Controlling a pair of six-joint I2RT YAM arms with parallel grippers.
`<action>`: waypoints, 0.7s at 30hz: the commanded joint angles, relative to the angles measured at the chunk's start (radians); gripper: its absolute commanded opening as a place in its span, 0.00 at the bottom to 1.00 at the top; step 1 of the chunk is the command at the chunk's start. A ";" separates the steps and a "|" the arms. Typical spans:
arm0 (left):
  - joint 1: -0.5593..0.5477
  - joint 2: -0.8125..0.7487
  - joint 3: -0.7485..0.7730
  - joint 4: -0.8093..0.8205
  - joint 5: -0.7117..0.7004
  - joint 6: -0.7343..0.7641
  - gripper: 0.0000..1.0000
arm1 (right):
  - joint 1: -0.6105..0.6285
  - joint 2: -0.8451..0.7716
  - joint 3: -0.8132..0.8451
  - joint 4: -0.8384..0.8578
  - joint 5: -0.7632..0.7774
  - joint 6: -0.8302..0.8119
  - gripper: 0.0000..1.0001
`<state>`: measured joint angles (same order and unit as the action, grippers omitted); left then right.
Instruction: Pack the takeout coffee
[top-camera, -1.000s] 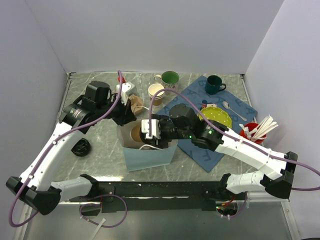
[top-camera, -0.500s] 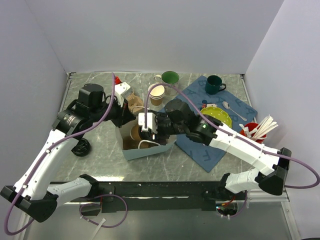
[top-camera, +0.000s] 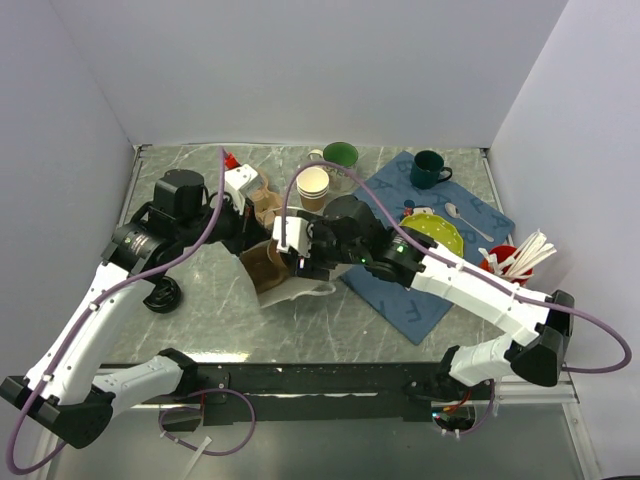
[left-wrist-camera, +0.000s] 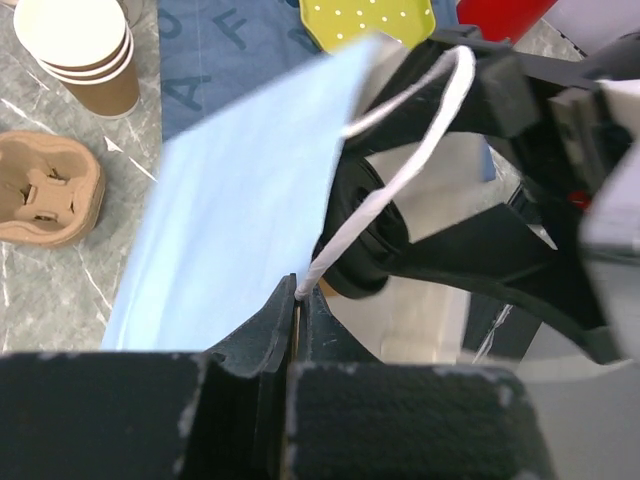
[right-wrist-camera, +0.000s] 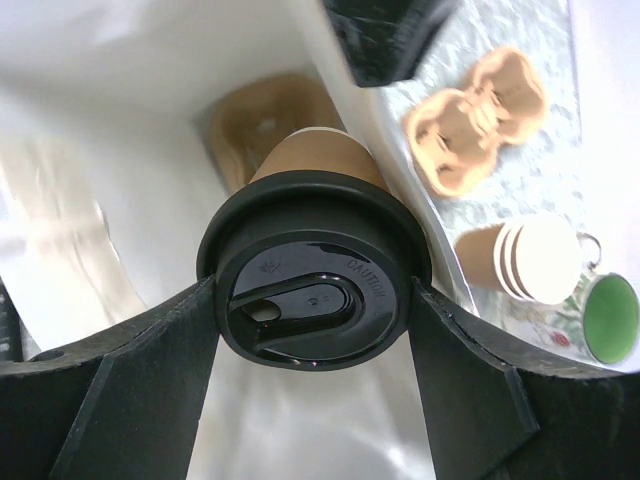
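The takeout coffee (right-wrist-camera: 315, 300), a brown paper cup with a black lid, sits between my right gripper's (right-wrist-camera: 315, 292) fingers (right-wrist-camera: 150, 385), which are shut on the lid's sides. It points bottom-first into a light blue paper bag (left-wrist-camera: 240, 200) with a white inside (right-wrist-camera: 120, 130). The bag (top-camera: 300, 290) is tilted a little, its mouth up. My left gripper (left-wrist-camera: 297, 300) is shut on the bag's rim, where the white cord handle (left-wrist-camera: 400, 160) starts. A brown carrier (right-wrist-camera: 262, 125) lies deep inside the bag. From above, my right gripper (top-camera: 292, 260) is at the bag's mouth and my left gripper (top-camera: 252, 232) is behind it.
A brown pulp cup carrier (top-camera: 265, 205), a stack of lidless paper cups (top-camera: 313, 187) and a green mug (top-camera: 339, 155) stand behind the bag. A loose black lid (top-camera: 160, 297) lies at the left. On the blue mat (top-camera: 420, 295) are a yellow plate (top-camera: 437, 232), a dark mug (top-camera: 430, 169) and a spoon (top-camera: 465, 218). A red cup of white cutlery (top-camera: 508, 262) stands at the right.
The bag stood upright a second ago and now is tilted a little. My right gripper has moved back with the cup, still at the bag's mouth.
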<state>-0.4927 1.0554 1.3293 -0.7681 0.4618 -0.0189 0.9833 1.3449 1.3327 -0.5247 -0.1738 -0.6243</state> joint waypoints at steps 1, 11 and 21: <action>-0.004 -0.005 0.025 0.013 0.003 0.003 0.01 | -0.005 0.023 0.000 0.058 0.089 -0.008 0.46; -0.004 -0.046 -0.001 -0.054 -0.150 -0.134 0.01 | -0.005 -0.016 0.195 -0.021 0.025 0.093 0.46; -0.004 -0.147 -0.071 -0.073 -0.347 -0.502 0.05 | -0.006 -0.024 0.260 0.055 0.109 0.192 0.45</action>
<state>-0.4927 0.9638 1.2758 -0.8474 0.2279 -0.3405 0.9829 1.3437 1.5448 -0.5594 -0.1177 -0.5007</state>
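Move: My right hand grips the lidded coffee cup inside the bag's mouth; the carrier in the bag lies about 8 cm to its left, 3 ahead and 17 below. The paper cup stack is some 20 cm ahead, 2 right and 21 below, the table carrier about 21 ahead, 11 left and 25 below. From my left hand, shut on the bag's handle, the bagged carrier is roughly 3 cm ahead, 3 left and 22 below. I back the cup out of the bag: after easing a centimetre forward and down, my right hand lifts it about 8.5 cm, rolling some 10 degrees as it keeps its grip on the lid. My left hand, still pinching the handle, draws it about 3 cm left and a little down, twisting roughly 20 degrees counter-clockwise. ##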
